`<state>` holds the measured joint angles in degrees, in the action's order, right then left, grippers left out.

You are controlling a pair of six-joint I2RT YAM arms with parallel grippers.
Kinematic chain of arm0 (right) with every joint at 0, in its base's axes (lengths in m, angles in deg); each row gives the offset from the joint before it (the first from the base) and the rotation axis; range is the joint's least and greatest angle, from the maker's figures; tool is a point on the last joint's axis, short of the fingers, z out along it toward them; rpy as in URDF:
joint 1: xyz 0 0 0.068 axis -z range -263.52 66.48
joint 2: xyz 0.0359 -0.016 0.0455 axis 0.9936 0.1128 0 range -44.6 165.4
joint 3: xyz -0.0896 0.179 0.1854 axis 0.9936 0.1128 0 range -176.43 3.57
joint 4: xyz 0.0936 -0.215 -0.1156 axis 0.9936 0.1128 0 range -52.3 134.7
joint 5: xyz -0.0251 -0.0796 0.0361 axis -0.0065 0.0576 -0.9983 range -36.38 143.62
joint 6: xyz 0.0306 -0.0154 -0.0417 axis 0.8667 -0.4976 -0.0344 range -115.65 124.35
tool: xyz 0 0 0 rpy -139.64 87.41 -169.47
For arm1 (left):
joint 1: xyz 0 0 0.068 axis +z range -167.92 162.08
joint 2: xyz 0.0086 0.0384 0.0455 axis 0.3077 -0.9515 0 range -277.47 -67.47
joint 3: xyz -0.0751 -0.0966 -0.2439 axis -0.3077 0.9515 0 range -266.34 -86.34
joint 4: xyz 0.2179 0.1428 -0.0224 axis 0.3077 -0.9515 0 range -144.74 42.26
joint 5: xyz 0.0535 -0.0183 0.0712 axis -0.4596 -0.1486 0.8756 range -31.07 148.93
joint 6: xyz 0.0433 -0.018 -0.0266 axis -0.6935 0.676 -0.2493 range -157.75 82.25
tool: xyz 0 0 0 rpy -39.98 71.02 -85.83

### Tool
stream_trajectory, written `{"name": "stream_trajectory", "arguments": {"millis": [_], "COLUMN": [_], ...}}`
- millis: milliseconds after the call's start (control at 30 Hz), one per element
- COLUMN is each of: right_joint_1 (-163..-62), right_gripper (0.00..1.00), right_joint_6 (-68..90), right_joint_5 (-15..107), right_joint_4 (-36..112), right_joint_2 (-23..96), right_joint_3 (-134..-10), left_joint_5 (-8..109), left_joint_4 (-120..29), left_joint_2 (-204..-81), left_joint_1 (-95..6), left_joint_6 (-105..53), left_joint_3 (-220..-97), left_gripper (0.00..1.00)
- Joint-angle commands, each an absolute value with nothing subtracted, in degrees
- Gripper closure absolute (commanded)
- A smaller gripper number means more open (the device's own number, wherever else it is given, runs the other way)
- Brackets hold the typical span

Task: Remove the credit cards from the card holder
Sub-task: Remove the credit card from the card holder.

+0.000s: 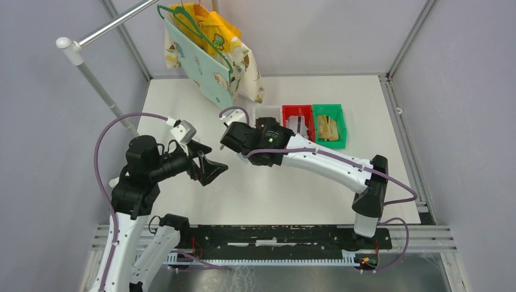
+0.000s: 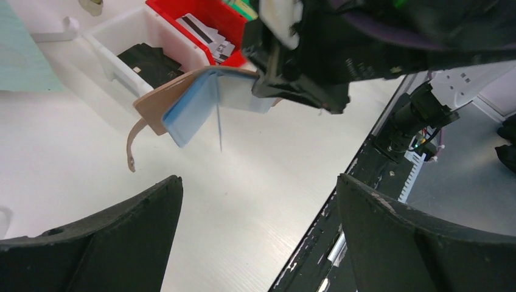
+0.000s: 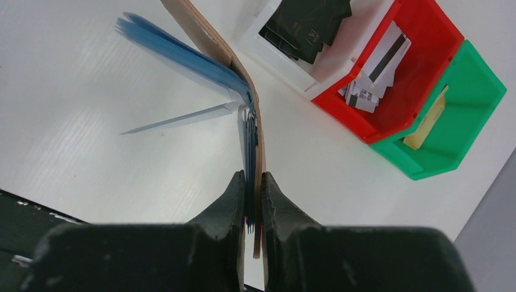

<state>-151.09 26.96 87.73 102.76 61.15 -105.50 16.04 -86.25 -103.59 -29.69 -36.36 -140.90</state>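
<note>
The salmon-pink card holder (image 3: 210,38) hangs open above the table, its light blue pockets (image 2: 191,106) fanned out. My right gripper (image 3: 251,179) is shut on one half of it, edge-on between the fingers. A thin pale leaf (image 3: 182,118) sticks out from the fold; I cannot tell if it is a card. A pink strap (image 2: 131,146) dangles below. My left gripper (image 2: 258,182) stands wide open and empty, a short way from the holder. Credit cards lie in the bins: black ones (image 3: 307,21), grey-silver ones (image 3: 377,64), gold-tan ones (image 3: 429,118).
A white bin (image 1: 266,111), a red bin (image 1: 298,119) and a green bin (image 1: 329,125) stand in a row at the back right. Children's bibs (image 1: 210,61) hang from a rail at the back left. The black frame rail (image 1: 274,234) runs along the near edge.
</note>
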Motion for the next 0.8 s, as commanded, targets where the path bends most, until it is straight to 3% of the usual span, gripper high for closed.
{"name": "stream_trajectory", "arguments": {"millis": [0, 267, 433, 767], "right_joint_1": [-151.02, -151.88, -151.90, -152.31], "right_gripper": [1.00, 1.00, 1.00, 1.00], "right_joint_6": [27.11, 28.95, 32.99, 38.91], "right_joint_5": [85.29, 77.37, 75.28, 65.26], "right_joint_4": [98.25, 94.86, 85.97, 73.41], "right_joint_2": [54.02, 53.64, 49.35, 47.57], "right_joint_3": [-108.07, -114.94, -112.96, -108.33], "left_joint_5": [20.02, 22.59, 30.00, 44.56], "left_joint_4": [-82.53, -70.78, -71.47, -69.63], "left_joint_2": [-101.49, -93.65, -90.16, -89.55], "left_joint_1": [-29.74, -29.72, -29.70, -29.71], "left_joint_6": [-35.72, -30.39, -33.65, -18.17], "left_joint_3": [-139.90, -132.14, -130.34, -129.04], "left_gripper": [0.00, 0.00, 0.00, 0.00]}}
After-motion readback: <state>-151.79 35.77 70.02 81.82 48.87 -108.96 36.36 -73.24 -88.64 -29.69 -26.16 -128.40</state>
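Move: The right fingers already pinch one end of the opened card holder. From the open, empty left hand, the holder's middle lies about 9 cm to the right, 5 cm ahead and 5 cm lower. The left gripper is some 13 cm to the right hand's left, 4 cm back and 6 cm higher. From the right hand, the white tray is roughly 8 cm ahead, 3 cm right and 20 cm below; the red tray, 11 cm farther right. Upward and to the left, the right hand carries the card holder in one quick sweep, rising about 15 cm and drawing back slightly. Its left side rolls up some 45 degrees, so the fingers swing towards the left gripper, grip kept. The left hand, still wide open, shifts about 4 cm left and a little forward, turning counter-clockwise in front of the holder. ##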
